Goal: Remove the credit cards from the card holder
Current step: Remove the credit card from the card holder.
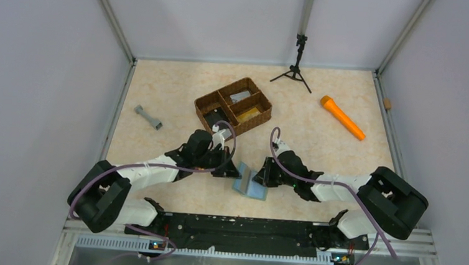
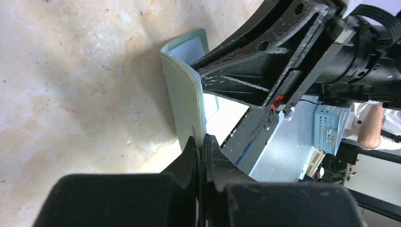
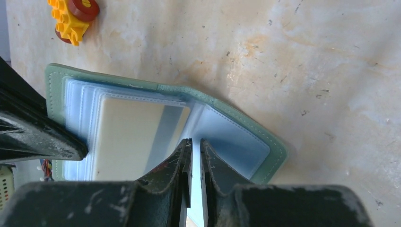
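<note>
The grey-green card holder (image 1: pixel 250 185) lies open on the table between both arms, one flap raised. My left gripper (image 1: pixel 228 168) is shut on the raised flap's edge; in the left wrist view the fingertips (image 2: pixel 201 142) pinch the thin green flap (image 2: pixel 187 94). My right gripper (image 3: pixel 195 142) hovers over the holder's pale blue-clear pockets (image 3: pixel 231 137), jaws a narrow gap apart with nothing between them. A pale credit card (image 3: pixel 132 137) with a grey stripe sits inside a clear pocket, just left of the right fingertips. In the overhead view the right gripper's fingertips are over the holder's middle.
A brown woven three-part basket (image 1: pixel 234 105) stands behind the holder. An orange cylinder (image 1: pixel 342 117) lies at the back right, a grey bar (image 1: pixel 148 117) at the left and a small black tripod (image 1: pixel 296 68) at the back wall. A yellow-and-red toy (image 3: pixel 73 14) lies beyond the holder.
</note>
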Action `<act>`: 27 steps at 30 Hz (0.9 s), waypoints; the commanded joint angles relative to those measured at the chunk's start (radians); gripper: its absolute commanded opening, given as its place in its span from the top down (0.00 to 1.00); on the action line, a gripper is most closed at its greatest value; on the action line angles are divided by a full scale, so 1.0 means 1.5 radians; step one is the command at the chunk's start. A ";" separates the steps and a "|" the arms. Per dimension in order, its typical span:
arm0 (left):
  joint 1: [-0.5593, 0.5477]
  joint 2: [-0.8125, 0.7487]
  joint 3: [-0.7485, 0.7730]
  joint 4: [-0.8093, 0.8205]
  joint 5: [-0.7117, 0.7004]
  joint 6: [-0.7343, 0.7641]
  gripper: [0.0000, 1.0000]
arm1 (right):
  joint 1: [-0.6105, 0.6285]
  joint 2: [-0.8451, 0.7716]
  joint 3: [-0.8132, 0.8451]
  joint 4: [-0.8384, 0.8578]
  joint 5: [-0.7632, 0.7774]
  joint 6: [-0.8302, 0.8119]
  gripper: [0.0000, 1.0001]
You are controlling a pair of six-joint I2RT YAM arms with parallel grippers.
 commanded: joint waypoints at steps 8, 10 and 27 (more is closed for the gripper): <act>-0.009 0.003 0.022 0.037 0.025 -0.011 1.00 | 0.020 0.056 0.005 0.072 -0.022 0.001 0.89; -0.012 0.015 0.034 -0.006 -0.007 0.008 1.00 | 0.021 0.052 0.004 0.072 -0.021 0.002 0.89; -0.017 0.041 0.033 0.000 -0.013 0.004 0.40 | 0.023 0.029 -0.013 0.072 -0.017 0.010 0.90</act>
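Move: The left fingers are shut on the raised left cover edge of the open card holder, whose middle lies about 4 cm to their right, 2 cm back and 4 cm below. From the right fingertips, which sit low at the spine, the holder's middle is some 3 cm left, 1 cm back and 1 cm below. The yellow toy stands roughly 13 cm left and 3 cm ahead of the left hand; the basket is about 25 cm ahead and 3 cm left of it. The left hand lifts barely half a centimetre with the cover edge still pinched, then sinks about 2 cm towards the holder while its fingers open from shut to a little over half, letting go of the cover edge, which stays between the spread fingers. Meanwhile the right hand, low over the spine with its fingers nearly closed, slides some 1.5 cm to the left, towards the raised card sleeve, and then holds there with hardly any turn of the wrist. ##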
